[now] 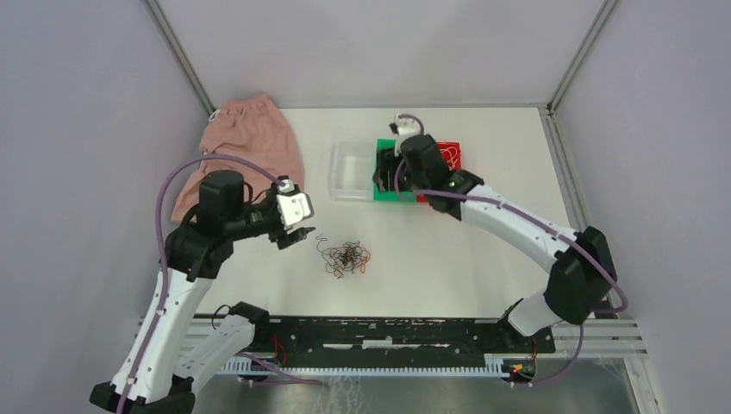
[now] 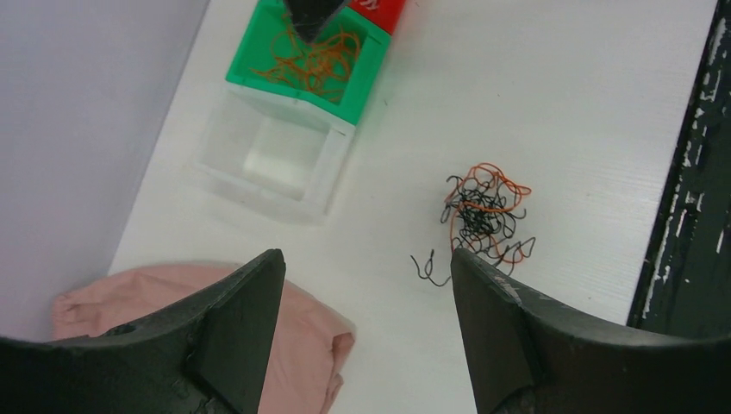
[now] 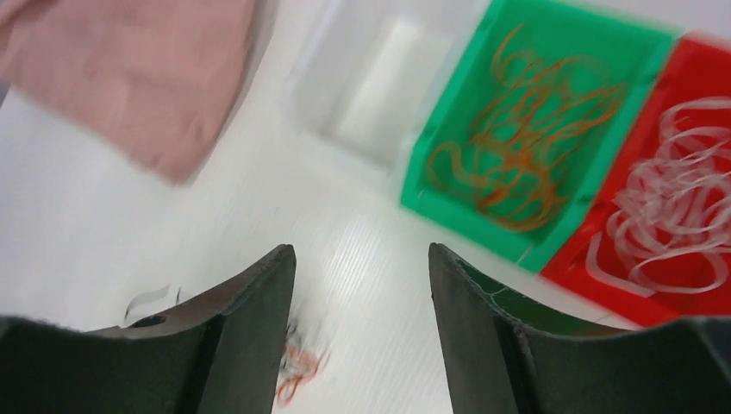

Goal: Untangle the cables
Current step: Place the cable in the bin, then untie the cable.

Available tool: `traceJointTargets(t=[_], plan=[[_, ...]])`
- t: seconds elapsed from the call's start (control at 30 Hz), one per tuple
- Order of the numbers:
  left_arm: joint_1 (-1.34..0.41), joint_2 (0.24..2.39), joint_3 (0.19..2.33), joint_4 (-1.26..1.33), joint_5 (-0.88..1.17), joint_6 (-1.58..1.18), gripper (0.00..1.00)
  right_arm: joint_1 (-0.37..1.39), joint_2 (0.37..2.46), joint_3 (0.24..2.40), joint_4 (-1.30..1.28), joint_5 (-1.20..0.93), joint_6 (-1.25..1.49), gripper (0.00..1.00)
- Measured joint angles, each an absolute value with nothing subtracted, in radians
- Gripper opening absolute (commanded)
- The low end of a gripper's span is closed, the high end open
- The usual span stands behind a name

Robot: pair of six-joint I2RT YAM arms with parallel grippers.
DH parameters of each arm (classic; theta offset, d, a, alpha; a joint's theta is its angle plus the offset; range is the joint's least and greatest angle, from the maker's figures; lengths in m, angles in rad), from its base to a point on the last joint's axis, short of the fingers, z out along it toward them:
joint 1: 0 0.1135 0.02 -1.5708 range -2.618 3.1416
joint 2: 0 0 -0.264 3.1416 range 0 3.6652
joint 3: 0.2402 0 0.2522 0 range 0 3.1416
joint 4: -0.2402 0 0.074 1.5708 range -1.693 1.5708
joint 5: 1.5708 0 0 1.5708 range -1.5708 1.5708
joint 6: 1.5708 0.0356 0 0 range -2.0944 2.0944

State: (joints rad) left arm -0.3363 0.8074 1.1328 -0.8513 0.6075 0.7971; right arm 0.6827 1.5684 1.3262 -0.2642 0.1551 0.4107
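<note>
A tangled clump of black and orange-red cables (image 1: 345, 257) lies loose on the white table; the left wrist view shows it (image 2: 484, 211) just past my right-hand fingertip. My left gripper (image 1: 297, 231) (image 2: 366, 259) hovers to the left of the clump, open and empty. Orange cables (image 3: 526, 129) (image 2: 310, 56) lie in the green bin (image 1: 384, 147). White cables (image 3: 672, 207) lie in the red bin (image 1: 454, 153). My right gripper (image 1: 382, 179) (image 3: 362, 250) hangs over the near edge of the green bin, open with nothing between its fingers. The right wrist view is motion-blurred.
A clear plastic bin (image 1: 352, 170) (image 2: 276, 159) stands left of the green one. A pink cloth (image 1: 250, 142) (image 2: 172, 293) (image 3: 129, 69) lies at the back left. Grey walls enclose the table, and a black rail (image 1: 388, 332) runs along its near edge.
</note>
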Motion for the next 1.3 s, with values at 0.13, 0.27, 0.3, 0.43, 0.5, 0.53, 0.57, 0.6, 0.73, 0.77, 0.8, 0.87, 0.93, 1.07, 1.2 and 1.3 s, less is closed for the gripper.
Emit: traceJointTargets(t=[0.13,0.27,0.3,0.43,0.5,0.53,0.57,0.6,0.73,0.77,0.8,0.87,0.93,1.07,1.2,1.3], plan=[[-0.336,0.799,1.046,-0.856,0.609,0.797,0.78,0.809,1.449,1.075,-0.2,0.083,0.422,0.62],[-0.336,0.796,0.977,-0.865,0.612,0.799,0.78,0.918,1.446,0.926,-0.205,0.003,0.425,0.59],[-0.336,0.797,0.97,-0.868,0.612,0.799,0.78,0.933,1.449,0.911,-0.205,-0.008,0.425,0.58],[-0.336,0.797,0.967,-0.869,0.613,0.801,0.78,0.963,1.474,0.871,-0.179,-0.059,0.426,0.53],[-0.336,0.796,0.967,-0.869,0.613,0.802,0.78,0.963,1.505,0.87,-0.162,-0.072,0.425,0.52],[-0.336,0.796,0.967,-0.868,0.613,0.802,0.78,0.963,1.521,0.87,-0.152,-0.074,0.426,0.51],[-0.336,0.793,0.967,-0.868,0.613,0.802,0.78,0.962,1.542,0.87,-0.141,-0.079,0.426,0.51],[-0.336,0.791,0.967,-0.868,0.613,0.802,0.78,0.962,1.561,0.871,-0.132,-0.083,0.426,0.51],[-0.336,0.773,0.967,-0.868,0.613,0.802,0.78,0.962,1.647,0.881,-0.112,-0.104,0.432,0.46],[-0.336,0.771,0.967,-0.868,0.613,0.802,0.78,0.962,1.667,0.888,-0.11,-0.105,0.433,0.42],[-0.336,0.771,0.967,-0.869,0.613,0.802,0.78,0.962,1.687,0.897,-0.109,-0.106,0.435,0.37],[-0.336,0.771,0.967,-0.87,0.613,0.802,0.78,0.962,1.714,0.911,-0.103,-0.106,0.44,0.28],[-0.336,0.772,0.967,-0.87,0.613,0.802,0.78,0.962,1.719,0.913,-0.088,-0.106,0.448,0.18],[-0.336,0.772,0.968,-0.871,0.613,0.802,0.78,0.962,1.716,0.914,-0.057,-0.108,0.465,0.04],[-0.336,0.772,0.968,-0.873,0.614,0.802,0.78,0.962,1.673,0.896,-0.032,-0.103,0.483,0.0],[-0.336,0.772,0.968,-0.874,0.615,0.802,0.78,0.962,1.617,0.87,-0.019,-0.093,0.493,0.0]])
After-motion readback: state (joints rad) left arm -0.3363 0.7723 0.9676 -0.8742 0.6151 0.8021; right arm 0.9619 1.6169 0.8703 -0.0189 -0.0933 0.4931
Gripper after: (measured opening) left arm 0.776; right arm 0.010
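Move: The tangle of black and orange cables lies about 17 cm back from the right hand, 11 cm to its left and some 21 cm below. Around 9 cm ahead of that hand are the bins, 19 cm down: the green bin about 2 cm to its right, the clear bin 9 cm to its left, the red bin 13 cm to its right. From the left hand the tangle is about 7 cm to the right, level fore and aft, and 28 cm below. The tangle's near orange edge is what the right hand goes for: leaving the green bin, it sweeps back about 17 cm and down 20, drifting left, turning some 25 degrees counter-clockwise and tipping down. Low at the tangle its half-open fingers shut, pinching an orange strand, and it rises 3 or 4 cm. The left hand, open and empty, sinks about 6 cm, then hovers. ##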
